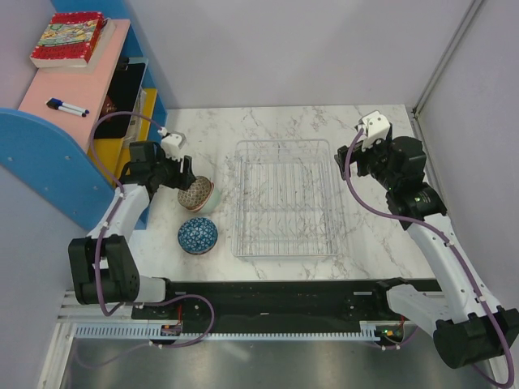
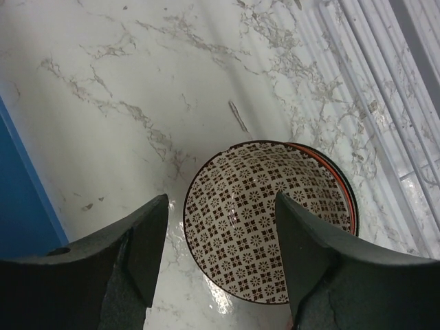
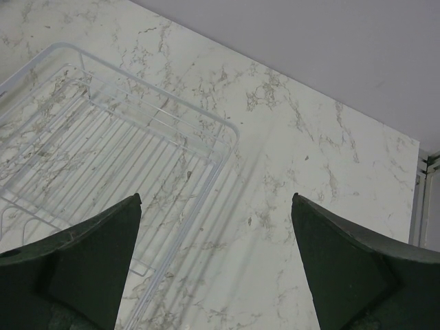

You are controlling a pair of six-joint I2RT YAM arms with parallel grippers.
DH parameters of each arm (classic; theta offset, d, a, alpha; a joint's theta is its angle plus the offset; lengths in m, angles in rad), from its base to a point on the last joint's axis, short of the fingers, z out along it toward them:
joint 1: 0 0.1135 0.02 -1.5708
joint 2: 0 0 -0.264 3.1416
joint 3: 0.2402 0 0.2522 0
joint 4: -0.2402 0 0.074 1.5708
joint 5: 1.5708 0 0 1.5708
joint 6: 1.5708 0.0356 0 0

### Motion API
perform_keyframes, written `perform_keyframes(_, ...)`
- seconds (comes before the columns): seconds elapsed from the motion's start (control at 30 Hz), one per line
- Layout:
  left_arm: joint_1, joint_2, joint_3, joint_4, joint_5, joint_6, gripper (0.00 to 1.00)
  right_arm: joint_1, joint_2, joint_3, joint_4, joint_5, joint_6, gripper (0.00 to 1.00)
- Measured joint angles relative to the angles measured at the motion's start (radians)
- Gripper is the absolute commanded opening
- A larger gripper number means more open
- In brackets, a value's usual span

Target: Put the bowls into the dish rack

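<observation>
A silver wire dish rack [image 1: 285, 143] lies empty in the middle of the marble table. Left of it sit two bowls: a brown-and-white patterned bowl [image 1: 197, 194] and, nearer the arms, a blue patterned bowl [image 1: 198, 235]. My left gripper [image 1: 186, 175] hovers open over the brown bowl [image 2: 268, 220]. In the left wrist view one finger [image 2: 148, 234] is outside the bowl's rim and the other [image 2: 302, 240] is over its inside, with nothing held. My right gripper [image 1: 351, 159] stands wide open and empty above the rack's far right corner [image 3: 227, 130].
A blue shelf unit with a pink top [image 1: 77, 89] stands at the far left, carrying a red book [image 1: 69, 39] and a marker [image 1: 66, 106]. Grey walls close in the back and right. The rack's wires [image 2: 385, 103] lie just right of the brown bowl.
</observation>
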Motion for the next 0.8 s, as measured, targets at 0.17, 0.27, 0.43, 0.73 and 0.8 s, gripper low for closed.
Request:
perform_keyframes(0.17, 0.021, 0.008, -0.016, -0.001, 0.009, 0.031, 0.67, 0.0, 0.002, -0.002, 0.0, 0.0, -0.006, 0.98)
perform_keyframes(0.27, 0.038, 0.031, -0.032, -0.001, 0.031, 0.053, 0.64, 0.0, 0.002, -0.002, 0.0, -0.005, -0.01, 0.98)
perform_keyframes(0.43, 0.066, 0.116, -0.04, 0.001, 0.057, 0.077, 0.58, 0.0, 0.002, -0.002, -0.001, -0.018, -0.011, 0.98)
perform_keyframes(0.73, 0.096, 0.204, -0.04, 0.003, 0.101, 0.09, 0.35, 0.0, 0.002, -0.002, 0.0, -0.021, -0.018, 0.98)
perform_keyframes(0.8, 0.096, 0.204, -0.04, 0.007, 0.11, 0.093, 0.26, 0.0, 0.003, -0.002, -0.001, -0.021, -0.018, 0.98)
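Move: The brown-patterned bowl, tilted on top of its stack, lies almost under the left hand: its middle about 4 cm to the right, 1 cm back and 10 cm below. The blue bowl stands some 12 cm nearer the robot than it, level sideways; the dish rack's middle is about 26 cm to its right and 1 cm farther back. From the idle right hand, the brown-patterned bowl is roughly 47 cm left, 2 cm ahead and 26 cm below. The brown-patterned bowl's left rim is what the left hand comes down onto: it sinks about 8 cm while easing some 2 cm left and 1 cm back, tipping its fingers about 10 degrees more steeply down. The half-open fingers straddle the rim, one inside the bowl and one outside, and narrow to roughly half their starting gap, fastest once the descent has ended. ##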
